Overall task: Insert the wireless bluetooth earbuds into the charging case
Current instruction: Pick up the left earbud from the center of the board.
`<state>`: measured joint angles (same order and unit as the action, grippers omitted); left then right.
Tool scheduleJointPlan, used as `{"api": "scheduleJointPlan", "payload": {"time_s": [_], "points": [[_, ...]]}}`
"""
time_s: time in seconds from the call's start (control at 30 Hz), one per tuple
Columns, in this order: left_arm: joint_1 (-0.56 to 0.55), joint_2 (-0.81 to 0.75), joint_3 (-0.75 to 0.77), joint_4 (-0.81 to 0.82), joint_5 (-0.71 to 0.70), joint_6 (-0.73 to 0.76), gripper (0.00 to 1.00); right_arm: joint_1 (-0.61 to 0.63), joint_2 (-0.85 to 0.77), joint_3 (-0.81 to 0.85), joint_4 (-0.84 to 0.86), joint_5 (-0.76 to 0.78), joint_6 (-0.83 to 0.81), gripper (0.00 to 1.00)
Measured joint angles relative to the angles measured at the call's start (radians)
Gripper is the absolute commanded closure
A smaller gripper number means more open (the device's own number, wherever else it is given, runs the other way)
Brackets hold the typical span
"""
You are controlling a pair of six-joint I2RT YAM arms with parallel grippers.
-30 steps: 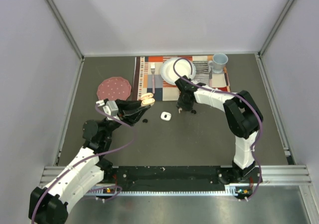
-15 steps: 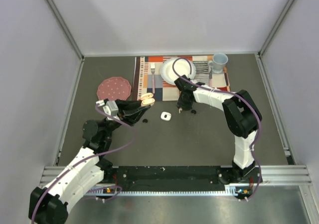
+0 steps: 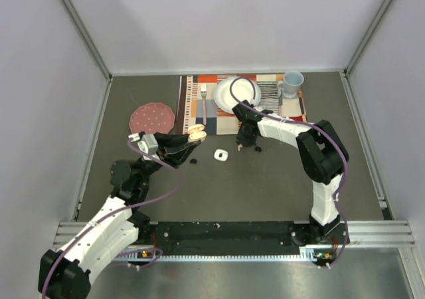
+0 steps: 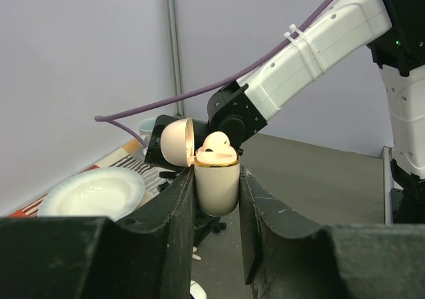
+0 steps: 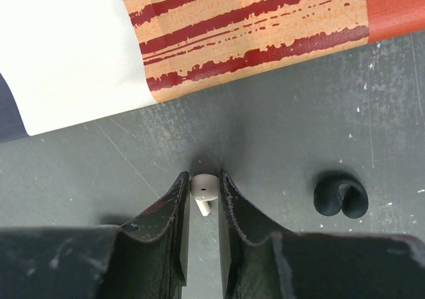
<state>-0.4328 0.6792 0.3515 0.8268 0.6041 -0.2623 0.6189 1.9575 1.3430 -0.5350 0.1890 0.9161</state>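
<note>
My left gripper (image 3: pixel 191 139) is shut on a cream charging case (image 3: pixel 196 135), held upright above the table. In the left wrist view the case (image 4: pixel 216 186) sits between my fingers with its lid (image 4: pixel 176 141) flipped open and one pale earbud (image 4: pixel 216 141) in it. My right gripper (image 3: pixel 246 143) points straight down at the table beside the placemat's edge. Its jaws (image 5: pixel 203 177) press on both sides of a small pale earbud (image 5: pixel 203 185) that lies on the table. A small black item (image 5: pixel 340 195) lies just to its right.
A small white case (image 3: pixel 221 155) and a tiny black item (image 3: pixel 193 160) lie between the arms. Behind them a striped placemat (image 3: pixel 192 106) carries a fork (image 3: pixel 204 106), a white plate (image 3: pixel 229 93) and a blue mug (image 3: pixel 291 82). A pink round mat (image 3: pixel 151 118) lies at the left.
My right gripper's jaws have closed in onto the pale earbud on the table. The left arm and the case have not moved.
</note>
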Motion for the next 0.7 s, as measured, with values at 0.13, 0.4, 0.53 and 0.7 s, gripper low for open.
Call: {"api": "scheduleJointPlan", "payload": {"time_s": [0.13,0.4,0.53,0.7], "points": [[0.000,0.000,0.000,-0.005,0.000,0.000,1.00,0.000,-0.001,0.000,0.003,-0.002,-0.009,1.00],[0.000,0.007,0.000,-0.013,0.000,0.000,1.00,0.023,-0.099,-0.130,0.108,0.002,-0.060,1.00],[0.000,0.013,0.000,-0.018,-0.001,0.000,1.00,0.056,-0.268,-0.260,0.200,0.027,-0.086,1.00],[0.000,0.018,0.000,-0.018,-0.006,0.000,1.00,0.076,-0.508,-0.356,0.320,0.066,-0.112,1.00]]}}
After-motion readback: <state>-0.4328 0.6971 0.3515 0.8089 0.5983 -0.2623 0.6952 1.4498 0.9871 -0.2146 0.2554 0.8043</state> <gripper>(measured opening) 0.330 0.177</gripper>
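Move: From the right gripper, already shut on the left earbud at the table, the open charging case in the left fingers is about 14 cm back, 12 cm to the left and roughly 29 cm higher. Near the earbud, the white case sits 6 cm left and 3 cm back, the black earbud 6 cm right and 1 cm back, the plate 18 cm ahead and 1 cm left. The left gripper has the charging case just past its fingertips. Keep the right fingers pinched on the left earbud and lift it off the table: ease back about 3 cm as the rise begins, then go quickly up to some 11 cm, towards the height of the charging case. Tip the fingers up forward by about 25 degrees on the way, the tips also swinging a little left. Keep the left gripper holding the case in place. ##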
